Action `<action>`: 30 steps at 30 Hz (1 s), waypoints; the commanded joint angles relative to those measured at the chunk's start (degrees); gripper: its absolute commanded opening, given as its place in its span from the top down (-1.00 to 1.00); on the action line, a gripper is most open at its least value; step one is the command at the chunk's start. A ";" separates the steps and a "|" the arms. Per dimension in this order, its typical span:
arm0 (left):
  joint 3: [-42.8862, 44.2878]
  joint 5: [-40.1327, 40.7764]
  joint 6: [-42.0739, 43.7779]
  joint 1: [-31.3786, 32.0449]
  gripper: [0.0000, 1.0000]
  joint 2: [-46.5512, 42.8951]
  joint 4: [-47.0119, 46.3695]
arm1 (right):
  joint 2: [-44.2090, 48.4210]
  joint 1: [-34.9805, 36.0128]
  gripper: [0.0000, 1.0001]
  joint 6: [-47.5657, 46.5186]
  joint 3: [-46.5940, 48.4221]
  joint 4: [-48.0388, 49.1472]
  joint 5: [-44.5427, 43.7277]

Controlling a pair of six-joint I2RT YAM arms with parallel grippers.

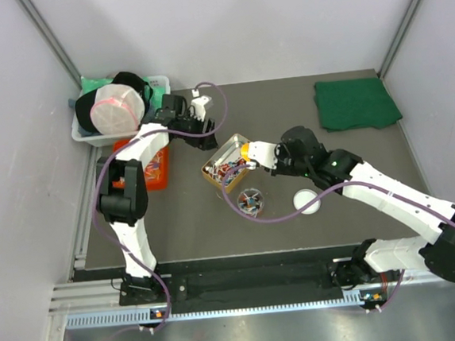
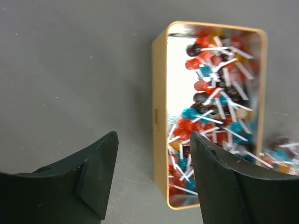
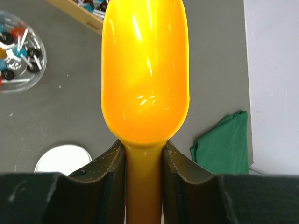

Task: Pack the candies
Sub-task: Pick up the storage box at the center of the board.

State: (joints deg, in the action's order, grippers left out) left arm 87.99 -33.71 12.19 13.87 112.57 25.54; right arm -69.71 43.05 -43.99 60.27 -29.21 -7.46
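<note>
The candies (image 1: 229,169) are tiny red, blue and dark sweets with white sticks, and they fill an open tan box (image 1: 212,159) mid-table. More candies lie in a small clear cup (image 1: 251,200) just in front of it. In the left wrist view the candies (image 2: 215,102) and the box wall (image 2: 160,116) lie below my open left gripper (image 2: 154,172), which holds nothing. It hovers by the box's far left side (image 1: 206,124). My right gripper (image 3: 144,163) is shut on the handle of an empty orange scoop (image 3: 145,70), whose bowl (image 1: 246,150) sits over the box's right edge.
A white round lid (image 1: 306,201) lies right of the cup. A folded green cloth (image 1: 355,103) sits at the back right. A crowded bin (image 1: 119,112) stands at the back left corner, with an open orange bin (image 1: 154,167) in front of it, under the left arm.
</note>
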 commanded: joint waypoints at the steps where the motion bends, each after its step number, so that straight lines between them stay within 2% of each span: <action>1: 0.79 12.16 3.37 2.91 -0.33 0.45 -3.04 | 1.77 -0.60 1.00 -1.63 4.94 -2.69 0.78; 14: 0.96 18.86 4.25 6.43 0.06 5.02 -4.09 | 0.19 -0.68 1.00 -3.30 7.84 -6.56 1.75; 30: 0.08 25.10 5.83 10.04 0.12 7.22 -6.03 | -1.13 0.63 1.00 -4.26 8.99 -7.44 0.79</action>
State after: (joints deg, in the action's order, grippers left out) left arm 87.96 -11.84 16.71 22.83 119.31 22.41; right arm -70.89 43.03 -47.59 66.13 -37.56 -6.20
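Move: The storage box, partly filled with candies, has its middle some 6 cm to the right of the left hand, 3 cm nearer the base and about 10 cm lower; its long far-left wall is almost under the fingers. The candy-filled clear bowl sits about 12 cm back and 5 cm right of the box, the orange tray 16 cm left of this hand and 2 cm back. From the right hand, the box lies roughly 11 cm ahead, 12 cm left and 19 cm below. Onto the storage box's long far-left wall the left hand sinks about 6.5 cm, quickly at first and then slower, easing a little to the right while the wrist tips some 20 degrees so the fingers point more steeply down. The fingers narrow from wide to under half open, one staying outside the wall and the other coming to its inner side; no grip is closed on it yet. ##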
